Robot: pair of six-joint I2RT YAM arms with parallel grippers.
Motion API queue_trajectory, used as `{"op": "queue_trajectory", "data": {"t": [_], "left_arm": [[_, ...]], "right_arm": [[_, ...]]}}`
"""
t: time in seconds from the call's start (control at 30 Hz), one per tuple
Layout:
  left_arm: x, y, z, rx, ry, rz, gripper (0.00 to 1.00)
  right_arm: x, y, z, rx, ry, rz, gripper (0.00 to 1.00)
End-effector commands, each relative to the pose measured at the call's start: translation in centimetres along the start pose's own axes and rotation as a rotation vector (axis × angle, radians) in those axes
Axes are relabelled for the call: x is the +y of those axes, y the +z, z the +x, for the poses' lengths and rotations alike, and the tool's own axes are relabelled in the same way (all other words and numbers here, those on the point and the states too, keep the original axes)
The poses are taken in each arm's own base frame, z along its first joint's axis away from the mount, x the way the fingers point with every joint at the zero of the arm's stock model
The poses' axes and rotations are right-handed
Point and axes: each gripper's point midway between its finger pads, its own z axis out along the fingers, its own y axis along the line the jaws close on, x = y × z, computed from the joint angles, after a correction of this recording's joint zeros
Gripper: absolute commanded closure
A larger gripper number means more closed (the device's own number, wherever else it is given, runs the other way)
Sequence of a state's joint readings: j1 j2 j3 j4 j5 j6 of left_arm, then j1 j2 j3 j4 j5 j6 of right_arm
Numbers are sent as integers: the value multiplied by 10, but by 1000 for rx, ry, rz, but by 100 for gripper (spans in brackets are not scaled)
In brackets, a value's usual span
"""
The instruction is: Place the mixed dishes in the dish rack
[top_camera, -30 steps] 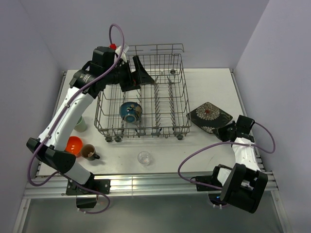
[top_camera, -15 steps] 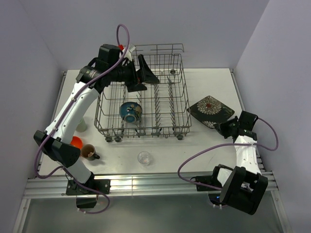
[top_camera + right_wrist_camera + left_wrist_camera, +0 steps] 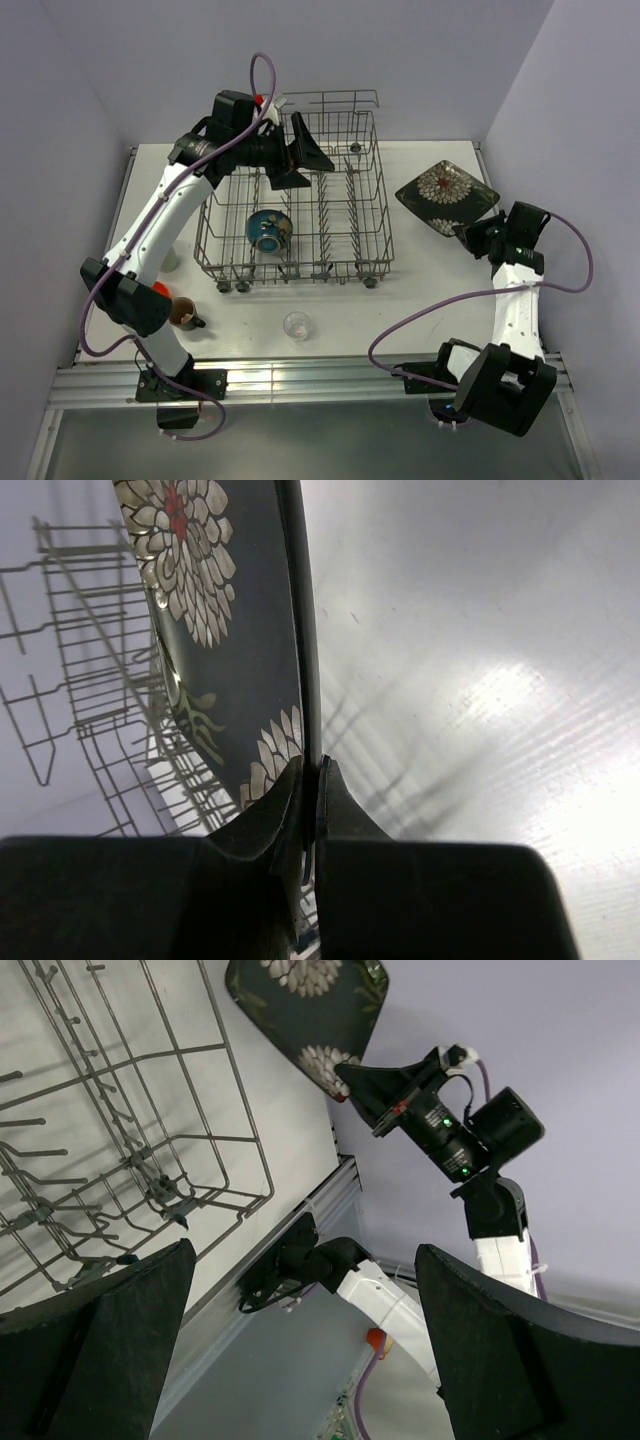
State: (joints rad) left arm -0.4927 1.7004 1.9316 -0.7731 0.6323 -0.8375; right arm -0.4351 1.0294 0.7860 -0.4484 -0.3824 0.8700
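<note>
My right gripper is shut on the edge of the black square plate, holding it tilted in the air to the right of the dish rack. In the right wrist view the plate stands edge-on between the closed fingers. My left gripper hovers open and empty over the rack's back half. A blue bowl lies inside the rack. On the table in front sit the brown mug and the clear glass. The orange bowl and green cup are mostly hidden behind the left arm.
The white table is walled on three sides by lilac panels. The left arm's forearm runs along the rack's left side. In the left wrist view, the rack's corner, the plate and the right gripper show beyond the open fingers.
The right gripper has lifted the plate off the table and carried it up and toward the back right. The left arm has shifted right over the rack's rear.
</note>
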Motion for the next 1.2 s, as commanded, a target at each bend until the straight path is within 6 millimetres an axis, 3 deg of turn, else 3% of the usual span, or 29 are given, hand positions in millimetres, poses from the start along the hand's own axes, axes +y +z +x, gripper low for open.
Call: {"op": "queue_trajectory", "data": {"t": [0.0, 0.23, 0.47, 0.73, 0.97, 1.17], "left_arm": [[-19, -1, -6, -6, 13, 59, 1], [-14, 7, -6, 1, -9, 64, 1], [-12, 18, -8, 6, -18, 106, 1], [0, 35, -19, -25, 13, 58, 1], [12, 48, -21, -45, 14, 52, 1], [8, 49, -24, -58, 15, 72, 1]], "right_arm": [[70, -23, -40, -129, -92, -211, 100], [97, -32, -51, -131, -95, -263, 100], [124, -41, -40, -68, -106, -350, 100], [159, -55, -10, 24, -126, -439, 100], [188, -72, 31, 142, -158, -505, 100], [207, -84, 68, 258, -184, -558, 100]]}}
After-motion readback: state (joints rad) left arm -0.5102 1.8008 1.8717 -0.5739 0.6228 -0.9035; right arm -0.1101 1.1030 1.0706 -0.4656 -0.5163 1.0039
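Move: The right hand already holds the flowered plate by its near edge; the plate's middle lies about 7 cm ahead, 3 cm left and slightly below. The dish rack's middle is roughly 38 cm left of this hand, 12 cm ahead and 9 cm down, with the left gripper about 36 cm left, 2 cm ahead and 18 cm up. From the empty left hand, the plate is some 31 cm right, 5 cm ahead and 20 cm below; the blue bowl is 10 cm left, 3 cm ahead and 29 cm down. Keeping its pinch on the flowered plate, the right hand first rises and eases forward, then swings left towards the rack and the left gripper while still climbing, about 12 cm left and 11 cm up in all, its wrist turning some 20 degrees counter-clockwise and tipping up a little. Meanwhile the left hand, fingers still wide open, creeps forward, down and right towards the plate, roughly 3 cm each way. ##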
